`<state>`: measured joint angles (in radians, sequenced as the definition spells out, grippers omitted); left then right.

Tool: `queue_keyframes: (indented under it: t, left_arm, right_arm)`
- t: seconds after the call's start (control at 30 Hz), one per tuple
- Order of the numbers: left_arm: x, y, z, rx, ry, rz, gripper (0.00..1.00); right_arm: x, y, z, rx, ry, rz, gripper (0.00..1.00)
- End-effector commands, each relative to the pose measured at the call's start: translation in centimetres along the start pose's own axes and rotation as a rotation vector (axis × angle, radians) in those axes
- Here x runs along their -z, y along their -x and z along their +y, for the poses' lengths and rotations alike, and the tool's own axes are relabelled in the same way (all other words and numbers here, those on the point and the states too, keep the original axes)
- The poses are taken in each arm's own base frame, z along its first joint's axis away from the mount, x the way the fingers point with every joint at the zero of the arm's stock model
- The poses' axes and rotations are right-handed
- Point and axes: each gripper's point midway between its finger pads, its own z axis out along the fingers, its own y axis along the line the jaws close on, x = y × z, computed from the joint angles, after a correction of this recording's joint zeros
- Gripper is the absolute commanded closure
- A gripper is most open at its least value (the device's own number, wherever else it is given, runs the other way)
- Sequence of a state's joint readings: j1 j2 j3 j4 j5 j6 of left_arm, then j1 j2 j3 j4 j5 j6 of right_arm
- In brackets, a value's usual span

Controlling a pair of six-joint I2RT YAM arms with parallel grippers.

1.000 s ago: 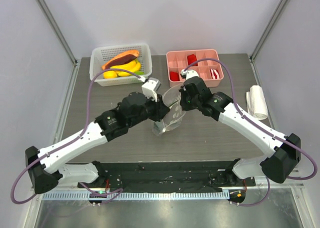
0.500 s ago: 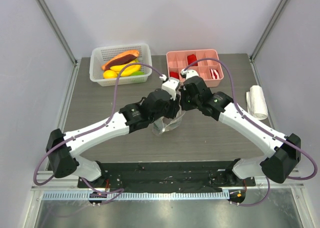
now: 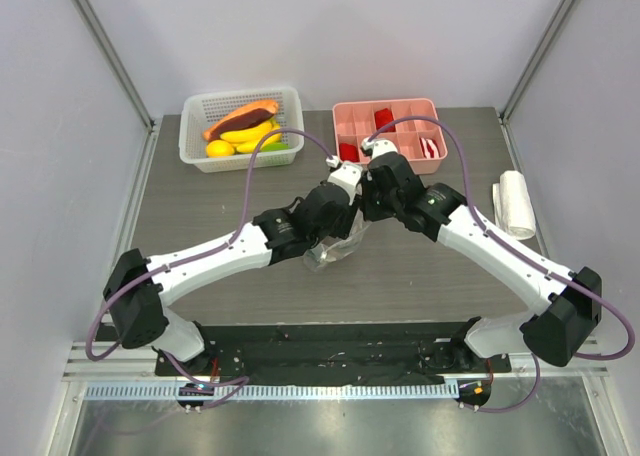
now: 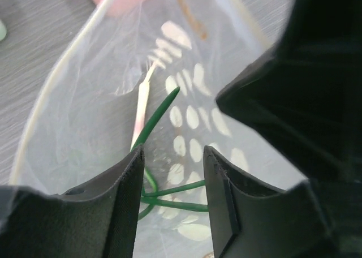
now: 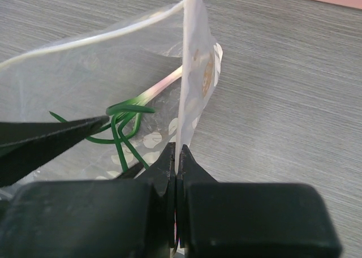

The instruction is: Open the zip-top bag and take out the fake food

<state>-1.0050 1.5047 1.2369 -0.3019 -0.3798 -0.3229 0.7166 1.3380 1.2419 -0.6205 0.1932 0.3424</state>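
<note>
The clear, white-dotted zip-top bag point(image 3: 330, 251) stands mid-table, its mouth held up. My right gripper point(image 5: 176, 153) is shut on the bag's point(image 5: 195, 82) upright edge. My left gripper point(image 4: 172, 156) is open, its tips reaching into the bag point(image 4: 85, 116). A piece of fake food lies inside: thin green stems point(image 4: 175, 189) on a pink-white stalk point(image 4: 141, 102), also in the right wrist view as green stems point(image 5: 121, 119). The stems lie just beyond the left fingertips, not clamped. More fake food point(image 3: 243, 126), a sausage and bananas, rests in the white basket point(image 3: 195, 111).
A pink divided tray point(image 3: 345, 111) with red and white blocks stands at the back, right of the basket. A rolled white cloth point(image 3: 515, 204) lies at the right edge. Both arms meet over the table's middle.
My left arm moved a little right and down into the bag, and its jaws opened wider as they entered the bag's mouth. My right gripper kept hold of the bag's edge.
</note>
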Motion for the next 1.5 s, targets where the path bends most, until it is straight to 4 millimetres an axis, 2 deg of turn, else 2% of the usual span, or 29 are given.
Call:
queue_keyframes:
  t: [0.0, 0.27, 0.3, 0.4, 0.43, 0.47, 0.57, 0.73, 0.8, 0.83, 0.93, 1.0, 1.13, 1.17, 1.2, 1.27, 1.4, 1.47]
  left_arm:
    - [-0.9, -0.2, 1.7, -0.018, 0.067, -0.016, 0.53]
    - [-2.6, -0.6, 3.0, -0.028, 0.107, -0.019, 0.50]
    - [-3.2, -1.4, 3.2, -0.040, 0.120, 0.005, 0.50]
    - [-3.8, -2.4, 3.7, -0.051, 0.138, 0.032, 0.58]
    - [-3.8, -2.5, 3.6, -0.046, 0.128, 0.026, 0.59]
    - [-4.0, -3.4, 3.7, -0.047, 0.123, 0.033, 0.58]
    - [-4.2, -3.4, 3.6, -0.033, 0.105, 0.027, 0.60]
    - [-5.0, -3.0, 3.5, -0.064, 0.110, 0.049, 0.83]
    - [-5.0, -2.3, 3.7, -0.074, 0.129, 0.037, 0.85]
    - [-4.9, -2.2, 4.0, -0.085, 0.138, 0.037, 0.91]
    - [-4.6, -1.6, 4.4, -0.087, 0.154, 0.027, 1.00]
    - [-4.1, -1.3, 4.5, -0.083, 0.155, 0.025, 1.00]
    - [-1.2, 1.6, 4.0, -0.012, 0.109, -0.032, 1.00]
    - [0.3, 3.2, 3.8, 0.016, 0.080, -0.072, 1.00]
    - [1.0, 3.8, 2.9, 0.029, 0.024, -0.079, 1.00]
    - [3.1, 6.5, 2.0, 0.083, -0.035, -0.136, 0.99]
    - [5.5, 10.1, 1.2, 0.161, -0.089, -0.201, 1.00]
    - [6.6, 12.1, 1.3, 0.207, -0.089, -0.244, 1.00]
  right_arm:
    - [0.9, 2.4, 0.8, -0.007, 0.027, -0.070, 0.99]
    - [0.8, 2.4, 0.7, -0.006, 0.021, -0.070, 0.99]
    - [0.9, 2.4, 0.7, -0.006, 0.021, -0.072, 0.99]
    - [0.9, 2.5, 0.6, -0.006, 0.018, -0.076, 0.99]
    - [1.0, 2.6, 0.6, -0.005, 0.015, -0.077, 0.99]
    - [1.0, 2.6, 0.6, -0.005, 0.013, -0.076, 0.99]
    - [1.0, 2.6, 0.7, -0.004, 0.018, -0.076, 0.99]
    - [0.8, 2.5, 0.6, -0.005, 0.013, -0.071, 0.99]
    - [0.9, 2.5, 0.6, -0.003, 0.015, -0.072, 0.99]
    - [1.0, 2.6, 0.6, -0.002, 0.016, -0.077, 0.99]
    - [1.1, 2.7, 0.6, -0.002, 0.015, -0.079, 0.99]
    - [1.1, 2.6, 0.5, -0.001, 0.009, -0.079, 0.99]
    - [0.7, 2.2, 0.2, 0.007, -0.004, -0.068, 0.99]
    - [0.6, 2.1, 0.2, 0.006, -0.007, -0.064, 0.99]
    - [0.5, 2.1, 0.2, 0.005, -0.005, -0.063, 0.99]
    - [0.4, 2.2, 0.4, 0.002, 0.003, -0.062, 0.99]
    - [1.1, 3.5, 1.8, -0.010, 0.067, -0.088, 0.99]
    - [1.2, 3.7, 1.7, -0.006, 0.058, -0.092, 0.99]
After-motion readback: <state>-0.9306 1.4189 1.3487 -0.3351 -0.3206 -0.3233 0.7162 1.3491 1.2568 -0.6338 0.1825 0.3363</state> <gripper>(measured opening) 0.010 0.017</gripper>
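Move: The onion lies in the open bag, its green leaves below the left fingers: its middle is about 4 cm ahead, 1 cm left and 8 cm down. From the right hand, which already pinches the bag's rim, the onion is roughly 1 cm ahead, 5 cm left and 8 cm down. Counted from the left hand, the pink tray stands some 18 cm ahead and 9 cm right, the white basket about 20 cm ahead and 25 cm left, both some 16 cm lower. Left dips some 6 cm and forward, pinches the onion's leaves, lifts 12 cm; right keeps the bag rim. ##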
